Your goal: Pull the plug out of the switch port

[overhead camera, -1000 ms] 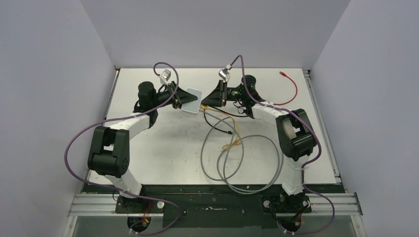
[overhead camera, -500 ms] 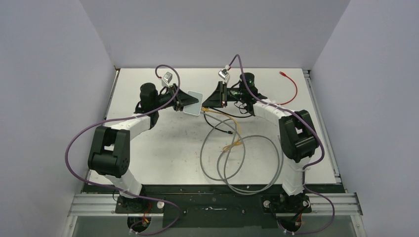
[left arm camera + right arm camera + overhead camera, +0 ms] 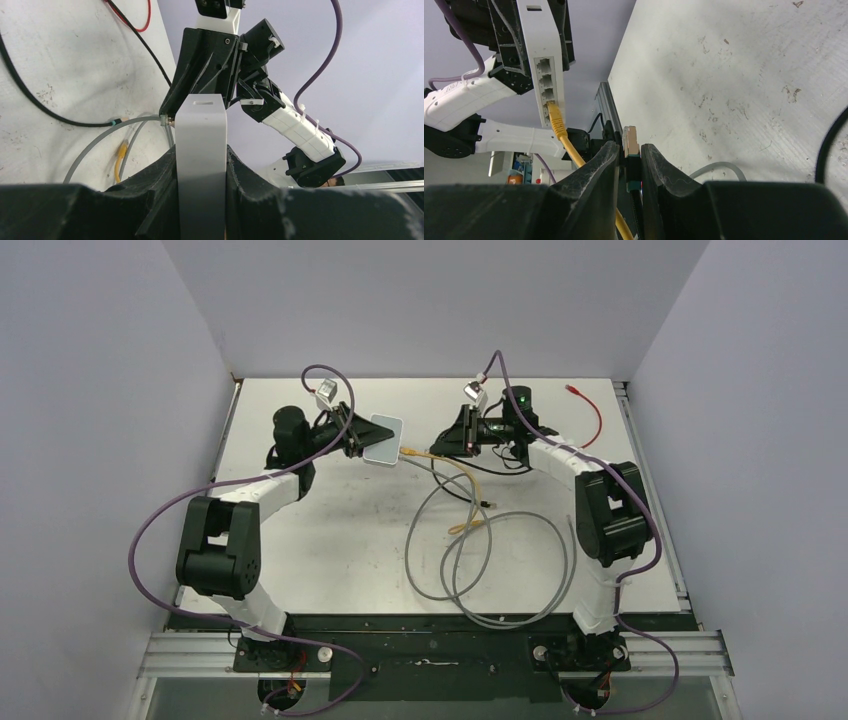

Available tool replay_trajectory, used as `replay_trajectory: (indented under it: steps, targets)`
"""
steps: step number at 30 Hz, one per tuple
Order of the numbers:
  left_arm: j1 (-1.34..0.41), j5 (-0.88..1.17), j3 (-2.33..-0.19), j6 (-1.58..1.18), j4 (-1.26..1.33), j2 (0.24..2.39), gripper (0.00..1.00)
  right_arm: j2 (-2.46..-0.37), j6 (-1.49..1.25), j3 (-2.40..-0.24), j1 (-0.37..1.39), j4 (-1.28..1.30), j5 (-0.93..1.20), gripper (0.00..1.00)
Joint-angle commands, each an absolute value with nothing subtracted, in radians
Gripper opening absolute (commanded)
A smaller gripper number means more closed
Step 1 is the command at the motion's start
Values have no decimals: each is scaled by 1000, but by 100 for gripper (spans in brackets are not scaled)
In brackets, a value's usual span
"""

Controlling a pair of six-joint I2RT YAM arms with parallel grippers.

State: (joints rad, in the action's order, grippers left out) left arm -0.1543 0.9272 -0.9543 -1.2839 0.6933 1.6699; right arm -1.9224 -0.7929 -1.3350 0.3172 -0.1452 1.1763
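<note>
My left gripper [image 3: 365, 440] is shut on the switch [image 3: 383, 438], a flat light-grey box held off the table with its socket edge facing right. In the left wrist view the switch [image 3: 201, 150] stands edge-on between the two pads. A yellow plug [image 3: 555, 116] sits in one socket of the switch [image 3: 543, 60]; the other sockets are bare. My right gripper [image 3: 445, 445] is shut on a black-cabled plug [image 3: 630, 142] with a teal band and a clear tip. That plug is out of the switch, with a gap between them.
Grey cable loops [image 3: 480, 570] lie on the table's near middle. The yellow cable [image 3: 440, 460] hangs from the switch, its loose end [image 3: 470, 527] resting on the table. A red cable [image 3: 590, 425] lies at the back right. Walls enclose three sides.
The right gripper has drawn back to the right with the black plug, opening a gap to the switch. The left gripper has carried the switch slightly back and left.
</note>
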Motion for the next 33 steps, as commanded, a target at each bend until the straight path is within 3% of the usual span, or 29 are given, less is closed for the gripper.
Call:
replay_trajectory:
  steps: [1, 33]
  targets:
    - [-153, 930, -990, -1317, 796, 1635, 0, -1904, -755, -1344, 323, -152, 1172, 5]
    - [-198, 942, -965, -1267, 736, 1640, 0, -1877, -857, -1551, 314, -178, 1095, 5]
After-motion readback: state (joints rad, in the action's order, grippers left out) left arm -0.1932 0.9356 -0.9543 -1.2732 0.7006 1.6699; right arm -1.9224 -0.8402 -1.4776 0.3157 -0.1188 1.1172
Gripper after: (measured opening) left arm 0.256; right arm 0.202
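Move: The right hand holds the black plug, already out of its port; the switch's middle is some 11 cm to its left, about 2 cm farther out and 5 cm higher, the yellow plug still in the port side roughly 6 cm to the hand's left, level fore-and-aft and about 3 cm up. On the table, the black cable's loose end lies some 14 cm right, 6 cm back and 19 cm below. From the left hand, gripping the switch, the held black plug is about 9 cm right, 3 cm back and 5 cm below. With the black plug still pinched and sticking out leftward from its fingers, the right hand pauses and then climbs about 4.5 cm while going some 2.5 cm forward, carrying the plug up and outward beside the switch's port side, its fingers swinging just slightly clockwise. The left hand keeps its grip on the switch, stays almost still at first and late on eases some 1.5 cm to the right and 1 cm back, with hardly any turn. ##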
